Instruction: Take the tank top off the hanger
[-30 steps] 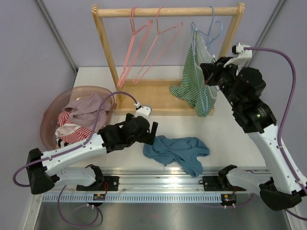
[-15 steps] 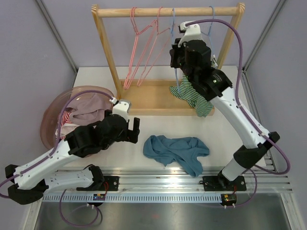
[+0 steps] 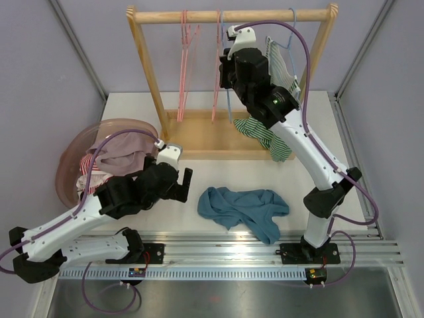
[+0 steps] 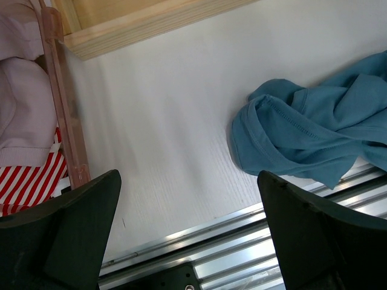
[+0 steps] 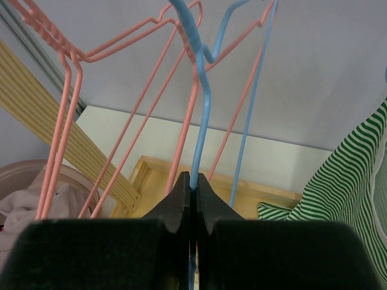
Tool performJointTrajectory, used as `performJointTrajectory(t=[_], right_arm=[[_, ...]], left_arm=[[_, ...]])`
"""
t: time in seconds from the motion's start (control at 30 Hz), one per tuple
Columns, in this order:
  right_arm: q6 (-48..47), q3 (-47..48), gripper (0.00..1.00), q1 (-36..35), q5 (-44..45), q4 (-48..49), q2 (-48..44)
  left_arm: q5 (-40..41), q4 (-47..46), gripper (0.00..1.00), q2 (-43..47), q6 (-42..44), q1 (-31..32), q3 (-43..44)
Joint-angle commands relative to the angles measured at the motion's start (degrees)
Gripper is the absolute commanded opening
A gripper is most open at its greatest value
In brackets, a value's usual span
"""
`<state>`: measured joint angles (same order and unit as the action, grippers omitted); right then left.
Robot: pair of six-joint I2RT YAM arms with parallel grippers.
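Note:
The green-and-white striped tank top (image 3: 270, 131) hangs at the right end of the wooden rack (image 3: 232, 16), its hem bunched on the rack's base. In the right wrist view it fills the right edge (image 5: 354, 187). My right gripper (image 5: 191, 181) is shut on the wire of a blue hanger (image 5: 202, 103), left of the tank top, and seen from above the gripper (image 3: 228, 73) sits up near the rail. The tank top does not hang on that hanger. My left gripper (image 4: 187, 178) hovers open and holds nothing over the table, beside its place (image 3: 180, 173) near the basin.
Pink hangers (image 3: 187, 59) hang on the rail left of my right gripper, and a second blue hanger (image 3: 291, 36) hangs at the right. A blue shirt (image 3: 244, 211) lies crumpled on the table. A pink basin (image 3: 69, 159) of clothes stands at the left.
My right arm swung left along the rail, dragging the blue hanger away from the tank top and turning the pink hangers edge-on. My left arm drew back from the blue shirt.

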<state>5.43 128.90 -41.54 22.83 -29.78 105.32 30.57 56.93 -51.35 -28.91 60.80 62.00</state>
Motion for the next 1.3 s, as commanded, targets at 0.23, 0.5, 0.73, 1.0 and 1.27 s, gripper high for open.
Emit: performJointTrajectory(t=[0.23, 0.5, 0.73, 1.0, 1.27], right_arm=[[-0.51, 4.51, 0.0, 0.67, -2.18, -2.29, -0.47], [2.12, 6.98, 0.0, 3.74, -3.93, -3.44, 1.64], [2.57, 6.89, 0.02, 4.19, -9.99, -6.69, 1.56], [2.04, 6.1, 0.32, 4.36, -10.61, -8.45, -1.51], [1.51, -4.61, 0.99, 4.36, -11.67, -7.84, -13.63]], left_arm=[[-0.24, -5.07, 0.99, -2.0, 1.22, 0.11, -1.53], [-1.56, -6.3, 0.99, -2.44, 0.96, 0.03, -2.49], [-4.98, -9.37, 0.99, -4.01, 0.69, 0.03, -2.85], [-10.26, -16.39, 0.99, -7.62, 0.69, 0.81, -4.08], [-11.31, -23.52, 0.99, -15.87, 1.31, 4.15, -5.31]])
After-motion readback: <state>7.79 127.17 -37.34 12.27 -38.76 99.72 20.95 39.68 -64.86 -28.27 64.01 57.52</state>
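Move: The blue tank top lies on the table with its middle some 20 cm to the left gripper's right, about level with it fore and aft and 20 cm below. The clothes bin stands about 25 cm to this gripper's left and 12 cm ahead. The right gripper already holds the blue hanger, hooked on the rod about 17 cm above and 3 cm ahead. A pink hanger hangs 3 cm to its left, level in depth; the green striped top hangs some 13 cm right and 3 cm ahead. Let go of the blue hanger with the right gripper: after small shifts of a centimetre or two, open the fingers wide off its wire and draw back about 3 cm, tipping slightly down. Meanwhile bring the open left gripper, slowly at first, then faster, about 9 cm right and 5 cm down towards the blue tank top, turning some 10 degrees clockwise. ##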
